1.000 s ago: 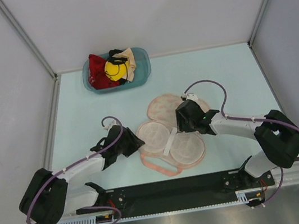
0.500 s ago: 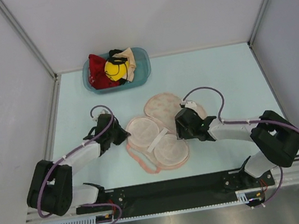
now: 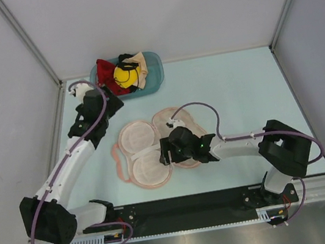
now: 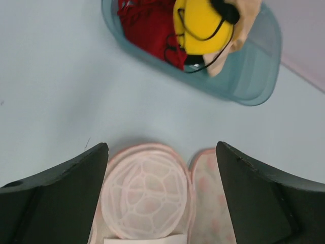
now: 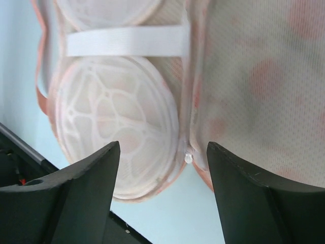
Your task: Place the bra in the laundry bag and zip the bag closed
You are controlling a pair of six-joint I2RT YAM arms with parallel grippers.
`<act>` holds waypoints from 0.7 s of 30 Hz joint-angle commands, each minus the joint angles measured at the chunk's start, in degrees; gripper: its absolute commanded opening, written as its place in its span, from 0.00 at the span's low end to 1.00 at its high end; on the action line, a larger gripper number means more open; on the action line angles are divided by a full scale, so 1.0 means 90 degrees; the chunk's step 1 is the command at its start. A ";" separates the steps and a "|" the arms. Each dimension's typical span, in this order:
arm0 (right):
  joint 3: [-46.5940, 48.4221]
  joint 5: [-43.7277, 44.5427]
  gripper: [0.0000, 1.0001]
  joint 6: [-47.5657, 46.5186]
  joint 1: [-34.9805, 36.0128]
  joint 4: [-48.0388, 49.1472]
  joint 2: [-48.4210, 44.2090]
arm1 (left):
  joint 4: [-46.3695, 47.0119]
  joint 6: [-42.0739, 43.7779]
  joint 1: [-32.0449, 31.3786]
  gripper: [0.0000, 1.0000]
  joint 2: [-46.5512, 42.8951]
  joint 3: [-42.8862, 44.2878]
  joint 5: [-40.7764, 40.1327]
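Observation:
The yellow bra (image 3: 125, 75) with black straps lies in the blue basket (image 3: 153, 81) on top of a red and a beige garment; it also shows in the left wrist view (image 4: 203, 20). The pale pink laundry bag (image 3: 137, 139) lies open on the table, with two white mesh domes and a white strap showing inside. My left gripper (image 3: 99, 107) is open and empty, raised between the bag (image 4: 147, 198) and the basket (image 4: 254, 76). My right gripper (image 3: 167, 152) is open and low over the bag's zipper rim (image 5: 188, 158), where dome (image 5: 111, 122) meets flap.
The basket stands at the back left by the rear wall. The enclosure's walls close in the left, right and back. The black base rail (image 3: 182, 208) runs along the near edge, close in front of the bag.
The bag has slid to the left. My left arm has left the bag's left edge and swung up toward the basket. My right gripper has moved left along with the bag.

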 commanded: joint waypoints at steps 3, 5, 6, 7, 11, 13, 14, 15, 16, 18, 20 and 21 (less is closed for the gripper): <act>0.0182 0.0082 0.76 -0.0675 -0.0291 -0.0362 -0.0766 | 0.0812 0.1285 0.0801 0.86 0.0997 0.1006 0.2078; -0.0032 0.0033 0.76 -0.0783 -0.0514 -0.0362 -0.1077 | 0.1165 0.1452 0.0929 0.81 0.1921 0.1669 0.2650; -0.0092 -0.0034 0.76 -0.0919 -0.0622 -0.0381 -0.1176 | 0.1156 0.1492 0.1046 0.78 0.2256 0.1962 0.2962; -0.0170 -0.0064 0.76 -0.0988 -0.0701 -0.0420 -0.1274 | 0.1107 0.1473 0.1115 0.76 0.2646 0.2603 0.3275; -0.0512 -0.0142 0.76 -0.1291 -0.1237 -0.0557 -0.1878 | 0.1331 0.1249 0.1554 0.72 0.4297 0.4052 0.4488; -0.0736 -0.0337 0.76 -0.1369 -0.1442 -0.0509 -0.2036 | 0.1303 0.1160 0.1681 0.69 0.5138 0.4785 0.4780; -0.0834 -0.0415 0.77 -0.1370 -0.1627 -0.0470 -0.2181 | 0.1302 0.1005 0.1779 0.69 0.5382 0.4971 0.4820; -0.0999 -0.0474 0.76 -0.1360 -0.1736 -0.0344 -0.2241 | 0.1418 0.0955 0.1838 0.69 0.5655 0.5108 0.4966; -0.1097 -0.0687 0.77 -0.1370 -0.1814 -0.0275 -0.2280 | 0.1545 0.0887 0.1886 0.69 0.5793 0.5129 0.5141; -0.1225 -0.0922 0.76 -0.1370 -0.2048 -0.0148 -0.2368 | 0.1867 0.0828 0.1984 0.69 0.5921 0.5110 0.5191; -0.1342 -0.1069 0.76 -0.1389 -0.2175 0.0046 -0.2388 | 0.2276 0.0721 0.2062 0.70 0.6097 0.5022 0.5405; -0.1371 -0.1147 0.76 -0.1389 -0.2224 0.0096 -0.2388 | 0.2424 0.0662 0.2092 0.71 0.6194 0.5022 0.5687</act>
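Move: In the basket far ahead of the left hand, the yellow bra lies about 28 cm forward, 5 cm right and 15 cm below; the red garment lies about level with the bra, 8 cm left of it, and the beige cloth 7 cm right of the bra and slightly farther out. From the right hand, the laundry bag's floral body has its middle 10 cm ahead, 7 cm right and 4 cm below; the near round pocket lies 6 cm to that hand's left. Reaching for the basket, the left hand sweeps about 23 cm forward, first lifting a little, then sinking some 10 cm over the basket towards the yellow bra while turning clockwise about 25 degrees; its fingers narrow somewhat but stay well open. The right hand withdraws from the round pockets, open and empty, rising then dipping slightly as it goes 11 cm right and 5 cm forward over the floral body. ##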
